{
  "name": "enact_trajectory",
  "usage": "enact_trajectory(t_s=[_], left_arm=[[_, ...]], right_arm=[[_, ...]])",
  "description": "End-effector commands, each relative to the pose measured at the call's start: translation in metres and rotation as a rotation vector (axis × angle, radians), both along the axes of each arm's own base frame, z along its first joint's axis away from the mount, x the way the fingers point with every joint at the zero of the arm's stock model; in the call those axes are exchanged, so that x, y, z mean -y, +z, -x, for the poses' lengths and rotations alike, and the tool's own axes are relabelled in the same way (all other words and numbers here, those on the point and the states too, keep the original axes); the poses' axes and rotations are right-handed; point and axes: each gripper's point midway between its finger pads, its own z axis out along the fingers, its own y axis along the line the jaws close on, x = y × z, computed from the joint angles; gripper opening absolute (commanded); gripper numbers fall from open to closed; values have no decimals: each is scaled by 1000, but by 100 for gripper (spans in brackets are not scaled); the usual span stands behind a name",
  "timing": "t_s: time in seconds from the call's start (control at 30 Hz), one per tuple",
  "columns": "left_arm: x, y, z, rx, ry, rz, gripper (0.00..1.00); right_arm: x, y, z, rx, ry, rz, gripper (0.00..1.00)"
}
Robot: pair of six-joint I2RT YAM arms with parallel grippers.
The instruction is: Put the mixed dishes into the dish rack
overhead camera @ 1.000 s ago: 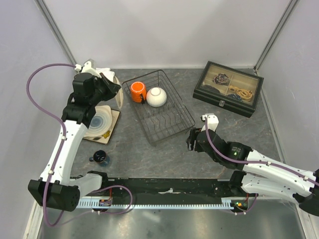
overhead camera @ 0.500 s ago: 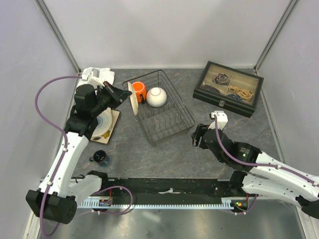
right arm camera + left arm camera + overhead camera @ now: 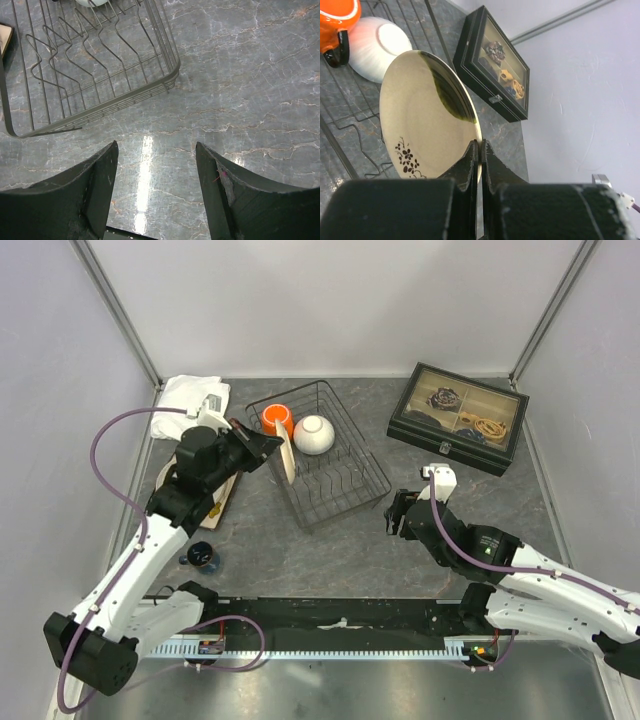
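Note:
My left gripper [image 3: 272, 446] [image 3: 480, 145] is shut on the rim of a cream round plate [image 3: 288, 454] [image 3: 420, 115] with a dark rim and a small flower sprig. It holds the plate on edge over the left side of the black wire dish rack [image 3: 340, 486] [image 3: 340, 105] [image 3: 100, 100]. An orange mug [image 3: 277, 420] [image 3: 337, 15] and a white bowl [image 3: 314, 434] [image 3: 375, 45] sit in the rack's far end. A tan square plate [image 3: 225, 490] lies left of the rack, mostly hidden by the left arm. My right gripper [image 3: 392, 515] [image 3: 156, 150] stands open over bare table beside the rack's near right corner.
A black glass-lidded box [image 3: 458, 418] [image 3: 495, 65] stands at the back right. A white folded cloth [image 3: 185, 398] lies in the back left corner. A small dark cup [image 3: 203, 557] sits near the left arm's base.
The left arm has carried the round plate rightward from the back left to over the rack's left side. The right gripper shifted slightly right, then stayed put.

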Motion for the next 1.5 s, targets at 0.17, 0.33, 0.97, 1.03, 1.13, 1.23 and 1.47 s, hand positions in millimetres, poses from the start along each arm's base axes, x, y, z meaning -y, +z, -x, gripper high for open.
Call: enact_trajectory(t_s=[0.17, 0.33, 0.97, 1.03, 1.13, 1.23, 1.47], left_arm=[[1, -5, -12, 9, 153, 56, 2], [-3, -6, -15, 43, 217, 89, 2], [9, -23, -23, 65, 197, 160, 2], [10, -25, -23, 62, 195, 160, 2], [11, -31, -24, 51, 190, 157, 1], [12, -38, -23, 38, 190, 155, 1], [8, -53, -20, 17, 201, 138, 1]], right_arm=[[4, 7, 1, 9, -22, -40, 72], [4, 3, 2, 1, -19, -28, 72], [7, -8, 4, -17, -21, -12, 72], [7, -8, 4, -15, -21, -10, 72], [7, -8, 4, -15, -20, -8, 72], [7, -8, 4, -14, -22, -8, 72], [7, -11, 4, -21, -21, 4, 72]])
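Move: The left hand holds the plate by its upper rim, hanging down. The rack's nearest prong slots lie about 7 cm ahead of that hand, 6 cm to its right and 26 cm below. In the rack beyond, some 24 cm lower than the hand, the orange mug stands about 22 cm ahead and 3 cm left, the white bowl 19 cm ahead and 7 cm right. From the idle right hand, the slots are about 18 cm ahead, 20 cm left and 14 cm below. Down towards the rack's prong slots goes the left hand, about 7 cm in all: it sinks steadily while turning some 10 degrees counter-clockwise, hangs nearly level as it eases a couple of centimetres forward, then sinks again. The fingers keep their pinch on the plate's rim; whether the plate's lower edge touches the wires can't be seen. ##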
